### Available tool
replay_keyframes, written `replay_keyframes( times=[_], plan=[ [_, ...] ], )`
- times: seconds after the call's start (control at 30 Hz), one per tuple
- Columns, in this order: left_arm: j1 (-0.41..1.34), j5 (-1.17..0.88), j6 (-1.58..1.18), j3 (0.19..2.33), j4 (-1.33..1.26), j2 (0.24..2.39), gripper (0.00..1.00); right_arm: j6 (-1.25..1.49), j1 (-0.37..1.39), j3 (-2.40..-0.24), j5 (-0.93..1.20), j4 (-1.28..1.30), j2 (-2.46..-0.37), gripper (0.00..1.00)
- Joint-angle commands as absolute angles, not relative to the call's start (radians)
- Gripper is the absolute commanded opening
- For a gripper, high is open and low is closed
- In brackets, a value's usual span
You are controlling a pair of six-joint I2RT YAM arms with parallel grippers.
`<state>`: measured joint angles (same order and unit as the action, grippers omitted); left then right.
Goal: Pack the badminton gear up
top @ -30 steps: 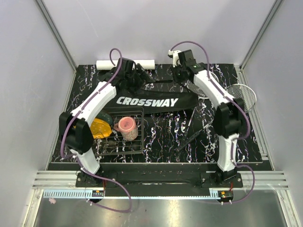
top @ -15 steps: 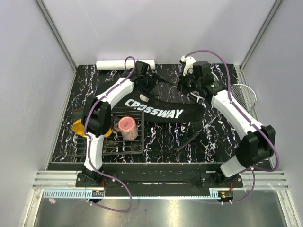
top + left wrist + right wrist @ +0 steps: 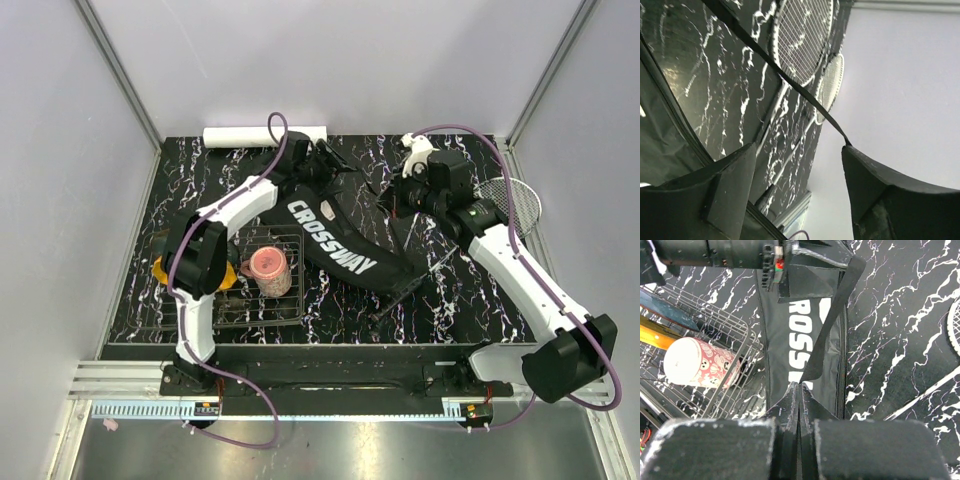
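Observation:
The long black CROSSWAY bag [image 3: 345, 245] lies diagonally across the middle of the mat. My right gripper [image 3: 800, 387] is shut on the bag's black strap [image 3: 832, 320], above the bag's far right part [image 3: 402, 198]. My left gripper [image 3: 800, 147] hovers open at the bag's far left end [image 3: 318, 166]; a thin strap [image 3: 790, 80] runs taut to its right fingertip [image 3: 847, 150], with nothing between the fingers. Two white-strung rackets [image 3: 802, 40] [image 3: 832, 85] lie at the far right, one head [image 3: 512, 200] showing from above. The white tube [image 3: 265, 135] lies along the back edge.
A wire basket [image 3: 285, 305] stands at the near left and holds a pink cup [image 3: 268, 270]. A yellow-black object [image 3: 163, 270] sits by its left side. White walls enclose the mat on three sides.
The bag has swung from level to diagonal, its right end now nearer the front. The right arm has risen, strap still held. The left gripper's jaws have narrowed a little.

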<state>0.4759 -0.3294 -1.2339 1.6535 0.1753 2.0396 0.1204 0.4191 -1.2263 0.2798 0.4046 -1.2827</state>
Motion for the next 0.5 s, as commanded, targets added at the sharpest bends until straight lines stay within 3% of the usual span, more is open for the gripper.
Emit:
replay_keyframes(
  times=[0.0, 0.07, 0.2, 0.33, 0.47],
  plan=[
    [0.474, -0.442, -1.252, 1.513, -0.046, 1.890, 0.73, 0.187, 0.425, -1.245, 0.236, 0.360, -1.252, 0.00],
    [0.474, -0.472, -1.287, 1.422, -0.159, 1.823, 0.73, 0.209, 0.425, -1.253, 0.212, 0.360, -1.253, 0.00],
    [0.477, -0.462, -1.331, 1.258, -0.314, 1.737, 0.86, 0.216, 0.426, -1.256, 0.230, 0.357, -1.272, 0.00],
    [0.503, -0.505, -1.333, 1.408, -0.206, 1.827, 0.99, 0.221, 0.426, -1.235, 0.276, 0.338, -1.269, 0.00],
    [0.531, -0.483, -1.400, 1.489, -0.190, 1.907, 0.99, 0.222, 0.426, -1.215, 0.301, 0.333, -1.241, 0.00]
  ],
)
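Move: The bag's strap is raised slackly between my hands. The middle of that stretch is about 6 cm back, 5 cm right and 4 cm above my left hand, and about 7 cm ahead, 4 cm left and 5 cm below my right, whose shut fingertips already pinch it. From my left hand, the CROSSWAY bag's middle lies some 7 cm back, 4 cm left and 16 cm down; the pink cup is about 15 cm back, 22 cm left and 13 cm down. I bring my left hand back about 6 cm while raising it, then keep climbing with a small swing forward and to the right, ending some 6 cm higher and nearer my right hand. Its fingers spread to fully open, and the wrist tilts about 15 degrees, so the strap crosses the gap between them. My right hand stays put, still pinching the strap. ##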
